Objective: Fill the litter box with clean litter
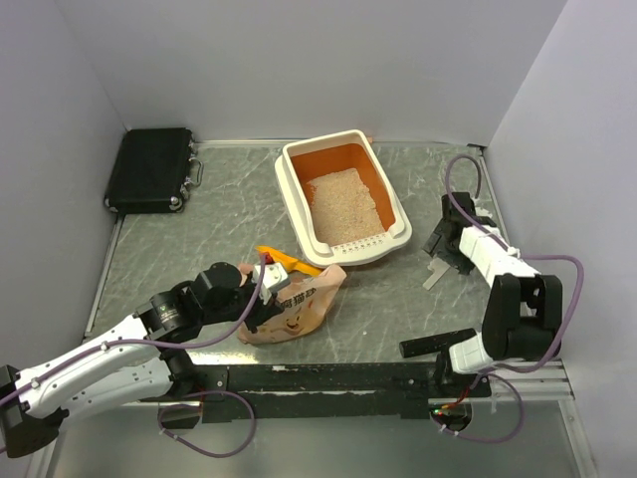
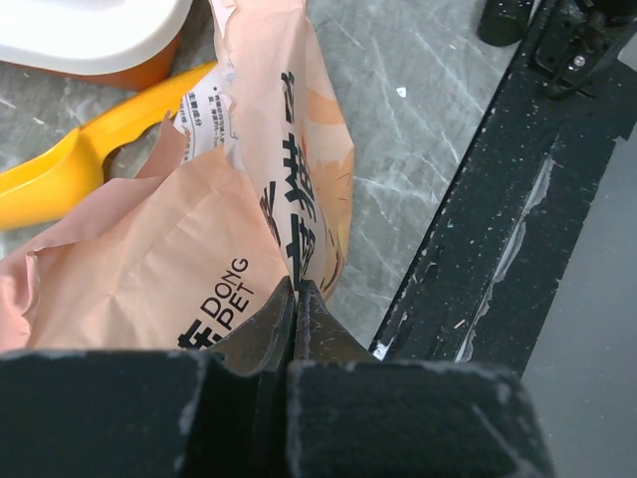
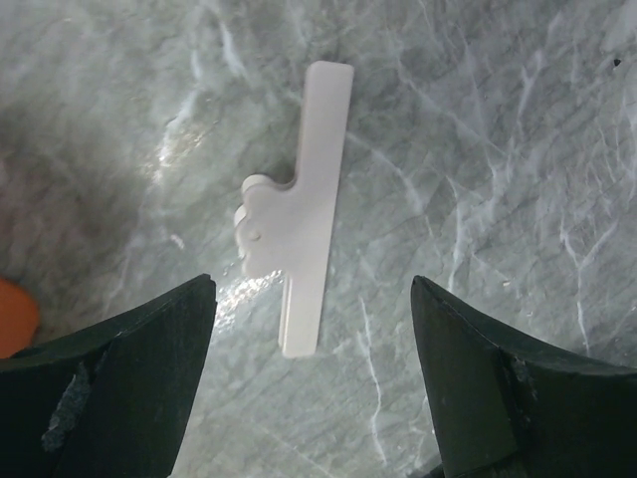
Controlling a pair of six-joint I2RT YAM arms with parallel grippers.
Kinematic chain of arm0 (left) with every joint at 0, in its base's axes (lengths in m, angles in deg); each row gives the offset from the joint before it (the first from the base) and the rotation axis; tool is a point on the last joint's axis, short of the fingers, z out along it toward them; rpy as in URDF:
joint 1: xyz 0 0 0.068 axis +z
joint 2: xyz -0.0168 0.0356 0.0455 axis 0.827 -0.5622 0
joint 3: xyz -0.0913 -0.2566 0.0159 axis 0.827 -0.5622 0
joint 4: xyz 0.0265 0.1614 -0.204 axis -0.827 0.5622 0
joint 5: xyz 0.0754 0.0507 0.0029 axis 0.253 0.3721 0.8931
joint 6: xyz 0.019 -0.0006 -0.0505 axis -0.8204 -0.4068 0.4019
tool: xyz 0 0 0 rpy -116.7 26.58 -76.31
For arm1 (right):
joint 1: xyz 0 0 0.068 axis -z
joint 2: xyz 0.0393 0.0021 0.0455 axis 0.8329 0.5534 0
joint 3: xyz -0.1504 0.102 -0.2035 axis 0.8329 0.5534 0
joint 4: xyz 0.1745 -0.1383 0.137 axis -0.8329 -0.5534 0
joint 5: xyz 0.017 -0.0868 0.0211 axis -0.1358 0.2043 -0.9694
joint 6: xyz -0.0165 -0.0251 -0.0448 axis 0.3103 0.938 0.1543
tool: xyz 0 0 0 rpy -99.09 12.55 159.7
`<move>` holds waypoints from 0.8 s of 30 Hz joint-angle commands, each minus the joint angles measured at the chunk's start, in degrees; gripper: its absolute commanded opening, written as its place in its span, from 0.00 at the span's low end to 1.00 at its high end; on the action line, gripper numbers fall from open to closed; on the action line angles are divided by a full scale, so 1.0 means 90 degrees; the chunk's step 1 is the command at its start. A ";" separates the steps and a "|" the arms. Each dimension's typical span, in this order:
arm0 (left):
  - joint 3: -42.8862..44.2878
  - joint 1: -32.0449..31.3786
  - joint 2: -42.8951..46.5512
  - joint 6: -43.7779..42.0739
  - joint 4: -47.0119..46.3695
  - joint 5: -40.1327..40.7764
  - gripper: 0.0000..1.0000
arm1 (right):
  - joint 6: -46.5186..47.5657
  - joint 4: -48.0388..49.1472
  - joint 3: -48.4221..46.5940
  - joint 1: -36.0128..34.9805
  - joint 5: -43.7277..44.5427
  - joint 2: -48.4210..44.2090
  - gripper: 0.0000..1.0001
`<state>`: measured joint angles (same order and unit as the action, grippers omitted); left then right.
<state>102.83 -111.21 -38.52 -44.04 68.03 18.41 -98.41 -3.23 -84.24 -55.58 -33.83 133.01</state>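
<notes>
The litter box, cream outside and orange inside, stands at the back centre, and clean litter covers its floor. In front of it a peach-pink printed bag lies on the table. My left gripper is shut on the bag's upper left edge. In the left wrist view the bag's fold runs down into the closed tips of that gripper. To the right of the box, my right gripper hangs open over a white clip, which lies flat between its spread fingers.
A yellow-orange scoop lies between the bag and the litter box, also in the left wrist view as the scoop. A black case sits in the back left corner. Grey walls close in the table on three sides. The black base rail runs along the near edge.
</notes>
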 commanded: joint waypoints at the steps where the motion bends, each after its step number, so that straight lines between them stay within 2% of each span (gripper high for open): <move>1: 0.0148 -0.0112 0.0181 0.0099 -0.1042 -0.0648 0.01 | -0.0010 0.0265 -0.0162 0.0065 0.0070 0.0259 0.85; 15: 0.0139 -0.0122 0.0123 0.0206 -0.0964 -0.0531 0.01 | -0.0030 0.0461 -0.0376 0.0065 -0.0058 0.1020 0.79; 23: 0.0139 -0.0112 0.0162 0.0235 -0.0935 -0.0482 0.01 | -0.0010 0.0588 -0.0347 0.0046 -0.0125 0.1129 0.62; 24: 0.0148 -0.0122 0.0172 0.0235 -0.0935 -0.0492 0.01 | 0.0009 0.0578 -0.0367 0.0046 -0.0135 0.1168 0.58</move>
<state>102.83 -111.51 -38.52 -43.76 67.79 17.54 -98.28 0.45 -85.68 -55.25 -35.62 142.67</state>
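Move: The pale bag clip lies on the table just under the right hand, some 6 cm below it, about 2 cm ahead and 1 cm to the right. The middle of the litter box is roughly 16 cm ahead and 22 cm left of that hand, and the black tube lies about 16 cm behind and 1 cm right of it. From the left hand, which holds the bag's top, the clip is about 12 cm ahead, 34 cm right and 17 cm lower. The clip's knobbed middle comes between the right fingers as that hand sinks nearly 4 cm towards it, easing about 1 cm forward and tipping some 5 degrees. Its fingers narrow from nearly wide open to a little over half, mostly late in the descent, without gripping yet. The left hand stays put and keeps the bag's top pinched. ##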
